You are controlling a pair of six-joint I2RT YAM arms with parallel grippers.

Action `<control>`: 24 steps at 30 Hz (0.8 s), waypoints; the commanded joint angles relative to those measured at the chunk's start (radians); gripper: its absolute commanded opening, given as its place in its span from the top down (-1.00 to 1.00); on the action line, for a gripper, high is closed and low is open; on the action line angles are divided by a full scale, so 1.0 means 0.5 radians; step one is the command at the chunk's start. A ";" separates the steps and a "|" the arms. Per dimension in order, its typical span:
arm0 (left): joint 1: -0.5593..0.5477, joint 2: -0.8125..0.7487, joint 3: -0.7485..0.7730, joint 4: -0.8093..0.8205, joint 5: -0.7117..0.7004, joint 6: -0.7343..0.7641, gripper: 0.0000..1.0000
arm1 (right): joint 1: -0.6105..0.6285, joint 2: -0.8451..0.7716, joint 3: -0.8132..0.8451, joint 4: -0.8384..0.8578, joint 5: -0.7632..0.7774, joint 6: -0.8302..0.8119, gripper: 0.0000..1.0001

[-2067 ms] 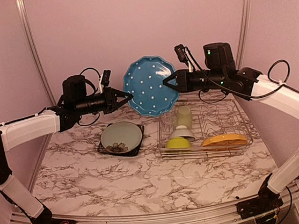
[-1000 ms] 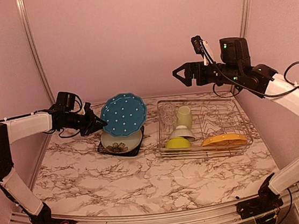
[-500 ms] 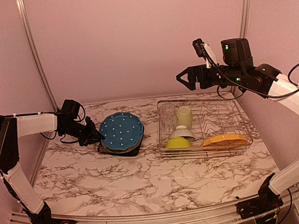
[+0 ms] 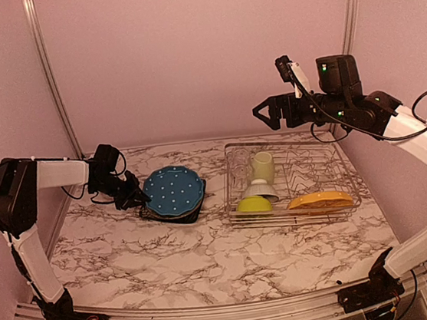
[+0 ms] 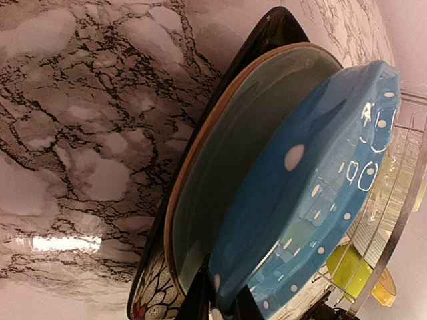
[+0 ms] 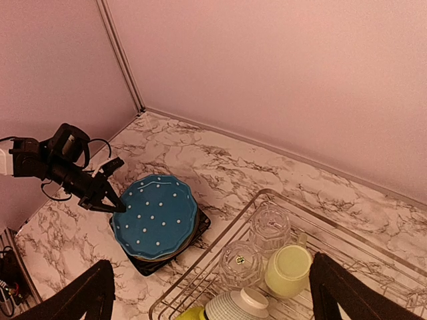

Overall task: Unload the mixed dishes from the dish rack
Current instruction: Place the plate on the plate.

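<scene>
The blue plate point(image 4: 174, 190) with white dots lies almost flat on a pale plate point(image 5: 233, 147) and the dark square plate point(image 4: 193, 215), left of the dish rack point(image 4: 294, 222). My left gripper point(image 4: 135, 199) is shut on its left rim point(image 5: 220, 307), which stays slightly raised. My right gripper point(image 4: 268, 111) hangs open and empty, high over the rack's back left point(image 6: 212, 267). In the rack are two clear glasses point(image 6: 270, 227), the pale green mug point(image 4: 263, 166), the small white bowl point(image 4: 259, 189), the lime green bowl point(image 4: 254, 204) and the orange plate point(image 4: 320, 199).
The rack's left rim point(image 6: 205, 249) runs close to the plate stack's right corner point(image 6: 202, 220). Pink walls close in the back and both sides. Bare marble table point(image 4: 210, 268) lies in front of the stack and rack.
My left gripper has lowered the blue plate from upright in the air down onto the stack. My right gripper left the plate's edge, rose and drew back right, and now holds still.
</scene>
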 commanded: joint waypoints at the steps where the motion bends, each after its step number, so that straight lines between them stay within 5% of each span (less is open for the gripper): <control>1: 0.002 -0.003 0.118 0.102 0.137 0.005 1.00 | -0.018 -0.011 0.075 -0.070 0.023 -0.037 -0.97; 6: 0.001 -0.003 0.126 0.019 0.135 0.053 0.93 | -0.016 0.004 0.084 -0.071 0.037 -0.051 -0.97; 13: -0.003 -0.018 0.131 -0.060 0.116 0.093 0.38 | -0.017 0.018 0.097 -0.075 0.036 -0.073 -0.97; 19: -0.025 -0.022 0.189 -0.197 0.073 0.177 0.22 | -0.017 0.019 0.116 -0.116 0.045 -0.101 -0.97; 21: -0.028 -0.040 0.220 -0.273 0.010 0.225 0.04 | -0.016 0.018 0.142 -0.170 0.048 -0.132 -0.97; 24: -0.031 -0.086 0.246 -0.346 -0.085 0.290 -0.56 | -0.018 -0.002 0.167 -0.277 0.072 -0.213 -0.97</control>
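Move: The left hand holds the near-left rim of the tilted blue plate, whose middle is about 13 cm to the hand's right, 3 cm ahead and roughly level with it. The grey-green plate to receive it is centred some 13 cm right and 2 cm ahead, about 3 cm lower. The black plate lies beneath, 13 cm right, 1 cm ahead and 5 cm below the hand. From the right hand the grey-green plate is roughly 39 cm left, 8 cm ahead and 33 cm down. The left hand, still pinching the blue plate's rim, settles about half a centimetre down towards the grey-green plate and pauses there with the fingers shut. Then its fingers spread to a bit over half open and let go of the rim, while the hand eases up by 1.5 cm or so, the wrist turning about 5 degrees clockwise, and stays beside the stack's left edge. ##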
